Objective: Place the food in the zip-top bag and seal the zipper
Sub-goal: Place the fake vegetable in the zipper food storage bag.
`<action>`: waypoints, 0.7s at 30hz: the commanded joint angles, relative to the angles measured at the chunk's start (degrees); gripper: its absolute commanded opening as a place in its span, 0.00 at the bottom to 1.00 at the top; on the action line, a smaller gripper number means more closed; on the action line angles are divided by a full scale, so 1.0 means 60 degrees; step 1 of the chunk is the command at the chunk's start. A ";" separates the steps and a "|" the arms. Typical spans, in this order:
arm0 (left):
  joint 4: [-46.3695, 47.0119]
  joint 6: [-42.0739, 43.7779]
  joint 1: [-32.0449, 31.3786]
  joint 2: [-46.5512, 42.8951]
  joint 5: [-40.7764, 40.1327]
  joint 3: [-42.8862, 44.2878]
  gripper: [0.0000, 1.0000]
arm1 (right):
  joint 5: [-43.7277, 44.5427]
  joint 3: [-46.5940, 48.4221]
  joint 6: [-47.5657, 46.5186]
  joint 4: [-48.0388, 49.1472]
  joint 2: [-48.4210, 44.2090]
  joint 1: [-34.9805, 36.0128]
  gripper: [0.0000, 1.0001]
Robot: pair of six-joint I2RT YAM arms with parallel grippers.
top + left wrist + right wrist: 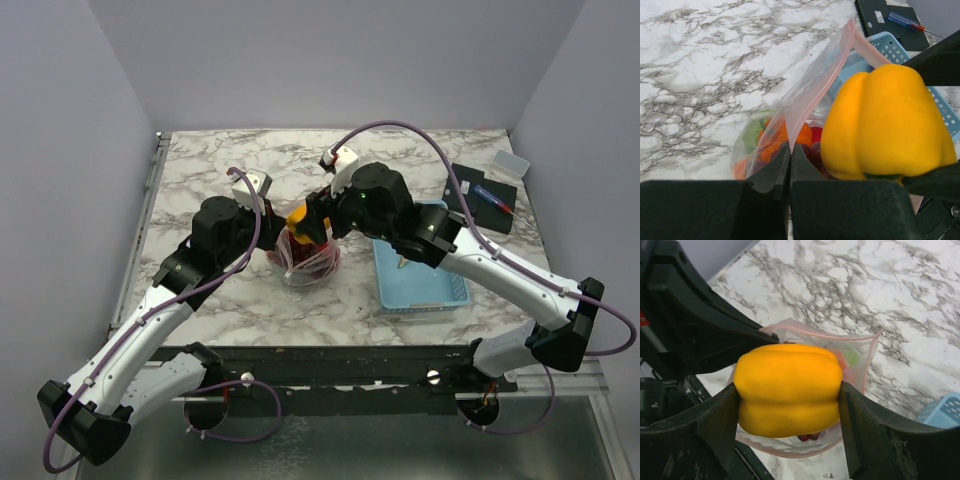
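Observation:
My right gripper (789,396) is shut on the yellow pepper (790,375) and holds it just above the open mouth of the zip-top bag (862,357). The clear bag (305,268) stands mid-table between the two arms. My left gripper (790,148) is shut on the bag's near lip, pinching the pinkish zipper (816,92) and keeping the mouth up. Inside the bag I see an orange pumpkin (792,136), a green cabbage (753,134), a red tomato (816,134) and dark grapes (812,152). In the top view the pepper (299,216) sits between both wrists.
A light-blue perforated basket (420,290) lies right of the bag, close under the right arm. A dark pad (470,190) with a screwdriver (492,196) and a small clear box (510,163) sit at the back right. The left arm (690,325) crowds the bag's left side.

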 commanded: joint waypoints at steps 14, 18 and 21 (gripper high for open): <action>0.0077 -0.0013 0.0073 -0.0059 0.0155 -0.0069 0.00 | 0.2546 0.0924 0.0335 -0.0922 0.1154 0.0150 0.82; 0.0071 -0.0003 0.0076 -0.0045 0.0169 -0.0076 0.00 | 0.2613 0.1080 0.0583 -0.0963 0.1152 0.0150 0.89; 0.0073 -0.0015 0.0073 -0.0041 0.0183 -0.0075 0.00 | 0.2488 0.1092 0.0744 -0.0881 0.1038 0.0150 0.96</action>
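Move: The yellow pepper is already in my right fingers; the centre of the bag's open mouth lies about 6 cm below that hand, roughly 2 cm ahead and 2 cm to its right. The red grapes in the bag are some 10 cm below the hand, about 1 cm back and level sideways. The blue basket stands about 22 cm to the right, 2 cm back and 20 cm down. From my left hand, the mouth's centre is about 6 cm right, 2 cm ahead and at its height. I sink the pepper into the bag's mouth with my right hand, easing forward and down about 3.5 cm each way while the wrist turns clockwise some 10 to 15 degrees. Then I open my fingers to let go of the pepper over the grapes, and rise about 1 cm as they spread. My left hand stays still, keeping its pinch on the bag's rim. ##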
